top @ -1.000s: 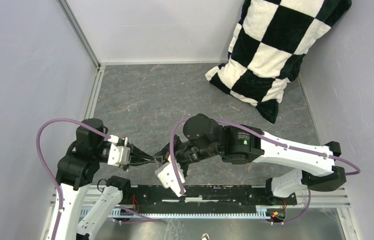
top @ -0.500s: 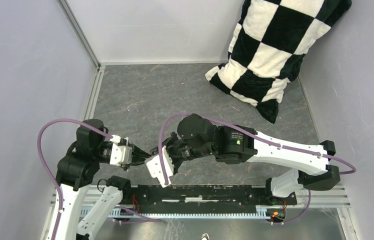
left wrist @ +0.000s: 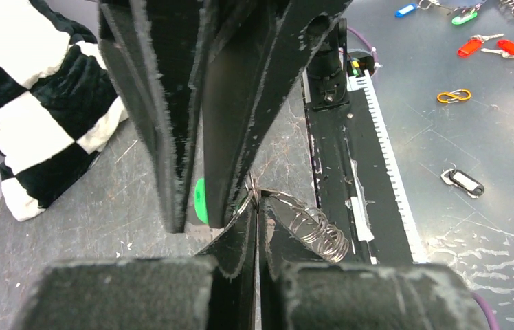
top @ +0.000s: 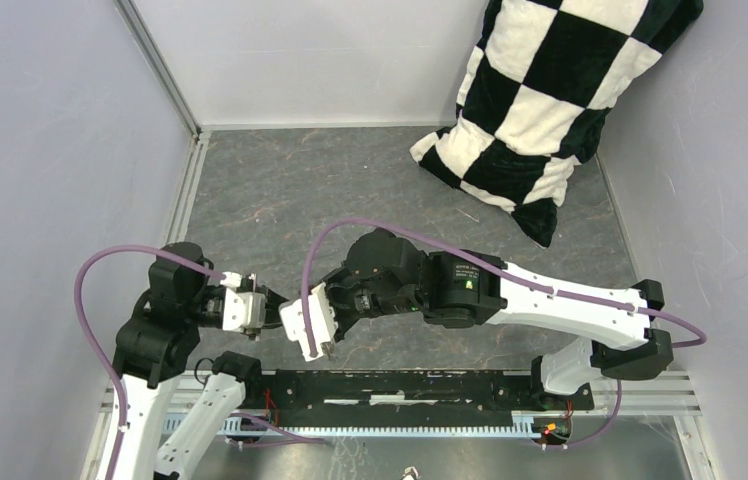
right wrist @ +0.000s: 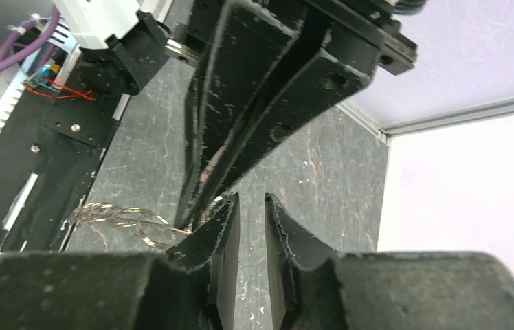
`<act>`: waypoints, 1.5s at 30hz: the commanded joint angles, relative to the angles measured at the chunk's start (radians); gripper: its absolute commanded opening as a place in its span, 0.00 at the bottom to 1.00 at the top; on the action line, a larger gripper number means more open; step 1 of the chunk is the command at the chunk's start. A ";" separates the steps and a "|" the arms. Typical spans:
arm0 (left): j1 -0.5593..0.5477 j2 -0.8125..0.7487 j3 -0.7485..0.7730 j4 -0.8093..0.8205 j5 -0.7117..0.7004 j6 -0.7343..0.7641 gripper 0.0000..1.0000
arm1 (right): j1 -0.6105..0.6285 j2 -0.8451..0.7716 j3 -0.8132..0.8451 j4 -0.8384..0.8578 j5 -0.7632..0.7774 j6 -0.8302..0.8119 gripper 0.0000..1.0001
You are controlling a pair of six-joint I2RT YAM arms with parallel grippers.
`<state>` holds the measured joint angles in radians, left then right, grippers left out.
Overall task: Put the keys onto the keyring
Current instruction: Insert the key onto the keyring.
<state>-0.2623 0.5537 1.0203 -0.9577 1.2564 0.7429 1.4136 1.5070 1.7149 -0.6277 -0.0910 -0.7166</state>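
My left gripper (left wrist: 257,206) is shut on a thin wire of the keyring, whose silvery coiled loops (left wrist: 316,230) hang to the right of its fingers. These loops (right wrist: 120,216) also show in the right wrist view, left of the fingers. My right gripper (right wrist: 252,203) is open, with only bare table in its gap. It stands tip to tip with the left gripper (right wrist: 198,206). In the left wrist view a key's green head (left wrist: 200,201) shows in the gap at the right gripper's tips (left wrist: 196,225). I cannot tell whether it touches them. From above, the right wrist's white box (top: 308,322) hides the meeting point.
A black-and-white checkered pillow (top: 540,90) leans in the far right corner. A black rail (top: 430,385) runs along the table's near edge, just in front of both grippers. Beyond it, on a lower surface, lie loose red tags (left wrist: 477,47) and an orange clip (left wrist: 453,96). Walls close in on both sides.
The right wrist has swung left, up against the left gripper, and its jaws have opened. The left arm has barely moved and stays shut.
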 commanded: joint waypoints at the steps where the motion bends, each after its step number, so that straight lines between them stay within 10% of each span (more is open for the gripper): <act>1: -0.005 -0.031 -0.017 0.132 0.032 -0.114 0.02 | 0.005 -0.018 -0.011 0.103 0.041 0.025 0.26; 27: -0.005 -0.094 -0.086 0.240 0.035 -0.205 0.02 | -0.041 -0.117 0.015 0.188 0.175 0.093 0.47; 35: -0.005 -0.107 -0.128 0.491 -0.072 -0.518 0.02 | -0.048 -0.255 -0.111 0.160 -0.045 0.277 0.46; 45: -0.005 -0.130 -0.140 0.547 -0.051 -0.559 0.02 | -0.055 -0.252 -0.195 0.198 -0.161 0.382 0.44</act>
<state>-0.2653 0.4377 0.8768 -0.4820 1.2045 0.2489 1.3674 1.2335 1.5284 -0.4706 -0.1894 -0.3943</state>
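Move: The green key is between the right hand's slightly parted fingertips, about 1 cm left, 1 cm back and 1 cm below; the keyring's grey plate hangs some 3 cm back, 1 cm left and 6 cm lower. From the left hand, which already pinches the ring, the key lies about 2 cm ahead and 1 cm right, level in height, and the plate some 5 cm below, 1 cm right and level fore and aft. Right fingers spread and leave the green key, up about 8 cm and right 6, then sinking back. ##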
